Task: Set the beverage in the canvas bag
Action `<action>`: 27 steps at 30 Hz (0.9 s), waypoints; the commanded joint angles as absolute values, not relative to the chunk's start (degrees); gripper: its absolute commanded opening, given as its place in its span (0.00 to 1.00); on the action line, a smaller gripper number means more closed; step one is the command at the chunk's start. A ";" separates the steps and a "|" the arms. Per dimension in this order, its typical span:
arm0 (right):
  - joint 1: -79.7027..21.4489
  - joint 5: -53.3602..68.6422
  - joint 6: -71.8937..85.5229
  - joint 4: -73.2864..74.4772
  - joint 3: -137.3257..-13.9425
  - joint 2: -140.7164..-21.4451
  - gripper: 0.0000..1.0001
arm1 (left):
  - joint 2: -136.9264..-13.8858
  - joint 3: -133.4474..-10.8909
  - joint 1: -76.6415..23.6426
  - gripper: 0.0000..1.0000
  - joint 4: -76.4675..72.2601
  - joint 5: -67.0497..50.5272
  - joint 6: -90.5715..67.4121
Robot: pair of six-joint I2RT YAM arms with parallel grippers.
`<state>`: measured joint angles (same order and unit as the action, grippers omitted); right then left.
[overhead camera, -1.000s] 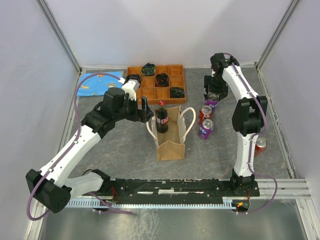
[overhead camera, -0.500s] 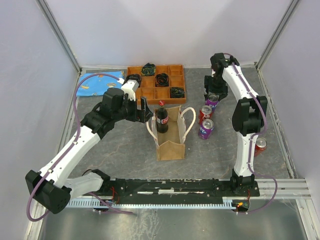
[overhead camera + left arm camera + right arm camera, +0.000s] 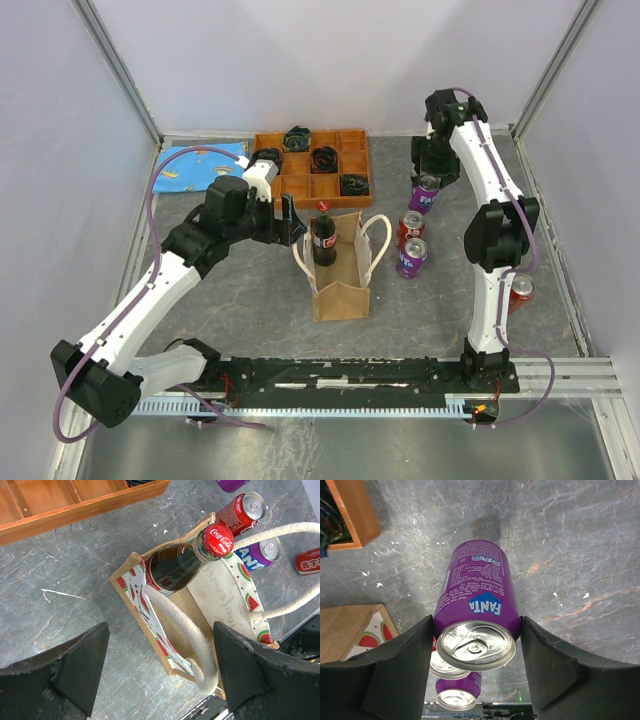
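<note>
The canvas bag (image 3: pixel 342 285) stands upright at the table's middle with white rope handles, and a cola bottle (image 3: pixel 324 238) stands inside it. My left gripper (image 3: pixel 289 219) hangs open just left of the bag. In the left wrist view its jaws (image 3: pixel 161 632) straddle the bag's (image 3: pixel 127 577) near corner and one handle, gripping nothing, and the bottle (image 3: pixel 175 567) shows beyond. The beverage, a purple Fanta can (image 3: pixel 475 595), sits upright between my right gripper's (image 3: pixel 476 647) jaws, both pads against its sides. Seen from above, that can (image 3: pixel 424 196) is at the back right under the right gripper (image 3: pixel 428 180).
A red can (image 3: pixel 410 227) and a purple can (image 3: pixel 412 258) stand right of the bag. Another red can (image 3: pixel 520 290) lies by the right arm. A wooden compartment tray (image 3: pixel 312 165) and a blue patterned cloth (image 3: pixel 200 165) lie at the back.
My right gripper's jaws have narrowed onto the purple can, and the right arm has risen a little with it. The left arm has not moved.
</note>
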<state>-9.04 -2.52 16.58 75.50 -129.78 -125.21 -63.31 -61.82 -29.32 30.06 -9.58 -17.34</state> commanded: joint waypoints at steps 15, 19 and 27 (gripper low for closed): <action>-9.14 -0.29 13.88 75.15 -120.76 -125.32 0.54 | -61.64 -61.66 -28.77 0.90 28.42 -10.51 -17.32; -9.10 0.00 13.20 74.59 -118.30 -125.35 0.61 | -61.74 -61.53 -28.67 0.90 28.39 -10.71 -17.48; -9.10 0.13 12.76 74.72 -116.65 -124.95 0.71 | -61.77 -61.56 -28.68 0.90 28.28 -10.89 -17.50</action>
<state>-8.93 -0.49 13.63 74.32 -118.34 -125.62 -63.13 -61.45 -28.95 30.04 -9.63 -17.34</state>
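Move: The purple can is already in my right hand, held clear of the table. The bare spot it goes to lies about 4 cm back and some 14 cm below. The standing red can is roughly 8 cm back, 4 cm left and 9 cm below; the other purple can is 15 cm back, 4 cm left and equally low. The bag's middle is about 15 cm back, 21 cm left and 8 cm below. From my left hand the spot is 10 cm ahead, 32 cm right and 22 cm down. I bring my right hand down about 5.5 cm and back some 3.5 cm, easing briefly partway, to take the pinched purple can down beside the red can on its far right side. My wrist tips about 10 degrees, so the fingers point more nearly straight down, and they keep their hold near the can's top. ##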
